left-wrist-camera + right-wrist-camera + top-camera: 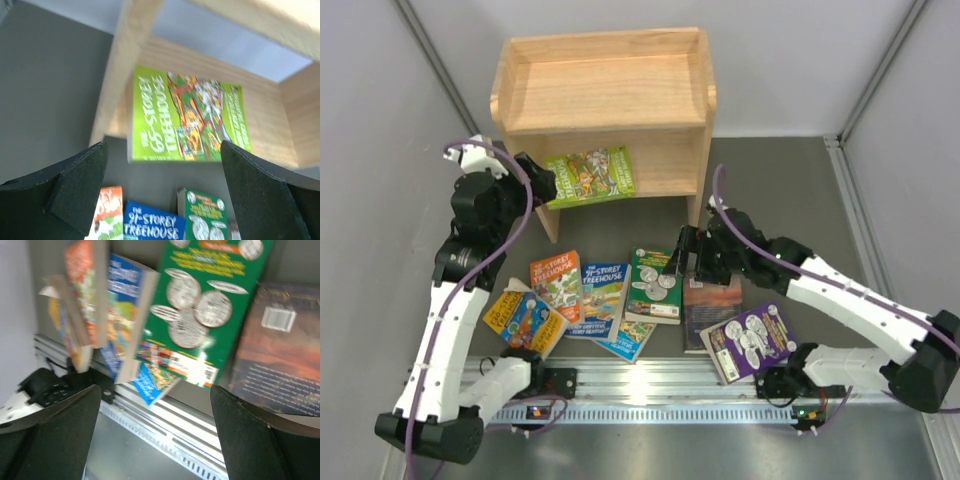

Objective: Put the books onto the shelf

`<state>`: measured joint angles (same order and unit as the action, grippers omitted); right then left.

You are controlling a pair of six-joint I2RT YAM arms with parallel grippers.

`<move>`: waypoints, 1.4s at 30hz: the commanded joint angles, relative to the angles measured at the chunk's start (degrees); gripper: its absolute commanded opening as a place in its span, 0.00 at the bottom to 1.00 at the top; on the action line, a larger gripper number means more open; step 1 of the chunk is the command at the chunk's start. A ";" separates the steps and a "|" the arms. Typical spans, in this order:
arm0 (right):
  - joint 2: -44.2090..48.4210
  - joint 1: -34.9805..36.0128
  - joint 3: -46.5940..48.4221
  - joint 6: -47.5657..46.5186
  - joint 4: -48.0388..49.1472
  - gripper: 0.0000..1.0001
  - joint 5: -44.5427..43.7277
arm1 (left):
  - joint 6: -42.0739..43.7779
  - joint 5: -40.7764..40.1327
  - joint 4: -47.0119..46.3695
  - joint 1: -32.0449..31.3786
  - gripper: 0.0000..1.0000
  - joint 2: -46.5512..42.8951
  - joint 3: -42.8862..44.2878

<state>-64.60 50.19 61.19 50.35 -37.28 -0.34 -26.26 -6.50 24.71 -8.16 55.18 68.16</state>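
Observation:
The light-wood shelf (605, 85) stands at the back of the table. A lime-green book (590, 175) lies flat on its lower tier, its front edge overhanging. My left gripper (540, 185) hovers open and empty just left of that book; the left wrist view shows the lime-green book (187, 117) ahead, between the spread fingers (75, 190). Several books lie on the table: orange-green (556, 280), blue (602, 295), dark green (655, 285), dark brown (710, 305), purple (750, 340), yellow-blue (523, 320). My right gripper (688, 255) hangs open above the dark green book (210, 305) and the dark brown book (280, 355).
A slotted metal rail (660, 385) runs along the near edge, with both arm bases on it. Grey walls close in the left, back and right sides. The shelf's left post (120, 75) stands close to my left fingers.

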 commanded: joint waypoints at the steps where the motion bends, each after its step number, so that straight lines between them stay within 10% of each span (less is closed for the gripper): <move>1: -2.10 -5.01 -7.56 3.69 9.65 0.89 15.26 | -3.27 -0.88 7.01 -2.99 0.99 -3.05 -0.04; 12: -17.73 -5.63 -14.34 8.36 25.14 0.89 20.46 | -6.08 -3.25 16.50 -12.84 0.99 -5.96 1.00; 42: -23.81 -7.74 -14.96 1.86 16.62 0.91 13.60 | -3.79 -4.21 21.16 -20.39 0.99 1.77 9.18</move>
<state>-85.36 42.87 46.87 54.39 -21.23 13.63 -30.09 -8.73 44.97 -26.68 56.82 74.46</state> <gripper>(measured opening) 0.909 0.987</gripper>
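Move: For the right hand, the green book it is going down to has its middle about 3 cm ahead, 5 cm to the left and some 19 cm below. From that hand, the brown book lies about 10 cm right and 3 cm back, and the blue 91-Storey book about 20 cm left, level fore and aft. From the left hand, the green book lies roughly 24 cm right, 12 cm back and 34 cm below. Straight down, quickly at first, the right hand sinks about 16 cm onto the right-hand part of the green book. Its fingers tip some 25 degrees nearer vertical and stay wide open; low down it sways about 3 cm left and then back right, ending with a finger touching the book. The open left hand backs off from the shelved green book, going right and back with a small dip. ##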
